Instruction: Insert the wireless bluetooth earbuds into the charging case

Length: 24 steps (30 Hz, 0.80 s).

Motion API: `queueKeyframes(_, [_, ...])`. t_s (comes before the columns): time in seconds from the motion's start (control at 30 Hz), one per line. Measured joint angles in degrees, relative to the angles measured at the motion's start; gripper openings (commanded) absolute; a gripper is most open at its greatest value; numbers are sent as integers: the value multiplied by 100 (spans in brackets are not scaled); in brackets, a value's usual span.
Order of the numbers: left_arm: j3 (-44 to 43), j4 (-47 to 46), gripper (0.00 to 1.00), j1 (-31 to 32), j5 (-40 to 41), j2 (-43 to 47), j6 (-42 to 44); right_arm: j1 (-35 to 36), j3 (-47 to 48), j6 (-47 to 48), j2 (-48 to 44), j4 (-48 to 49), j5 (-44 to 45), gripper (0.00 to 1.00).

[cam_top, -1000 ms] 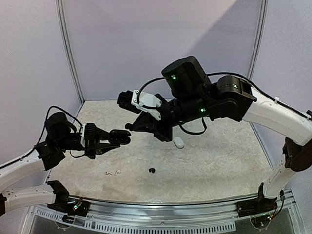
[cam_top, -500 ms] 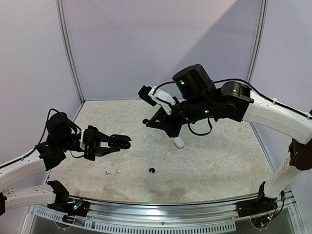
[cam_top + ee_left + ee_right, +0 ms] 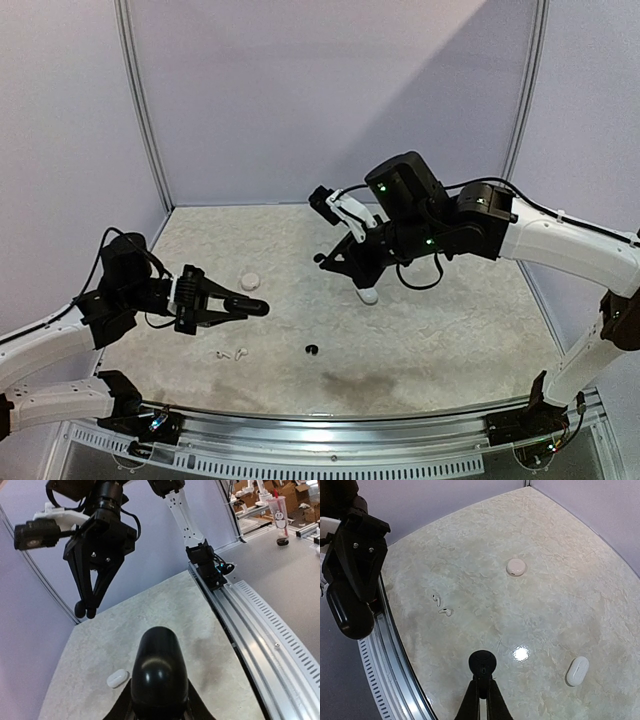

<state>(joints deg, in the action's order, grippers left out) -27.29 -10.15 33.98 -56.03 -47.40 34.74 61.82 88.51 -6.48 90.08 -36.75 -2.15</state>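
Observation:
My left gripper (image 3: 238, 306) is shut on a glossy black pebble-shaped charging case (image 3: 159, 667), held above the table at the left; the same case (image 3: 347, 612) shows at the left edge of the right wrist view. My right gripper (image 3: 323, 259) hangs over the table's middle, shut on a small black earbud (image 3: 483, 664) pinched at its fingertips. Another black earbud (image 3: 311, 349) lies on the table near the front. Two white earbuds (image 3: 436, 599) (image 3: 446, 612) lie close together at the front left, apart from both grippers.
A round white case (image 3: 250, 282) lies just beyond the left gripper. An oblong white case (image 3: 368, 294) lies below the right gripper, also in the left wrist view (image 3: 118, 678). A metal rail (image 3: 330, 425) runs along the near table edge. Walls enclose the back and sides.
The right arm has swung right and down, still gripping the black earbud. The left gripper has dropped lower with the black case, uncovering the round white case behind it.

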Motion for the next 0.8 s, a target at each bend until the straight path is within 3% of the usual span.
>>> queueKeyframes(0.3, [-101,-157,0,11,37,-273,-1886,-85,-79,76,-2,42,-269,0])
queueKeyframes(0.5, [-83,-251,0,13,317,-271,-2159,-479,-459,-212,275,-210,-997,0])
queueKeyframes(0.8, [-7,-240,0,15,424,-192,-2240,-748,-1473,-710,1969,-367,-2389,0])
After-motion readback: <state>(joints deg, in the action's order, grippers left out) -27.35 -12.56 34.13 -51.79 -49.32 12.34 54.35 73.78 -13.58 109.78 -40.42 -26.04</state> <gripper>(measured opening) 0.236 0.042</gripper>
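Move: The closed-up right gripper holds a black earbud piece; the bare tabletop it is going to lies about 27 cm below, some 5 cm back and 5 cm right. Another pair of black earbuds lies 3 cm left of that hand, neither ahead nor back; the white case is some 14 cm ahead and 7 cm right. From the left gripper, which holds the black case, that bare spot is about 17 cm right, 2 cm ahead and 25 cm below. Drop the right gripper quickly, about 23 cm, towards the bare tabletop just right of the other black earbuds, easing a little back and right, while its fingers tip from slanting left to pointing steeply down. Keep them shut on the earbud piece. With the left, keep gripping the black case and roll it some 20 degrees about its fingers, top side forward, edging slightly forward. ##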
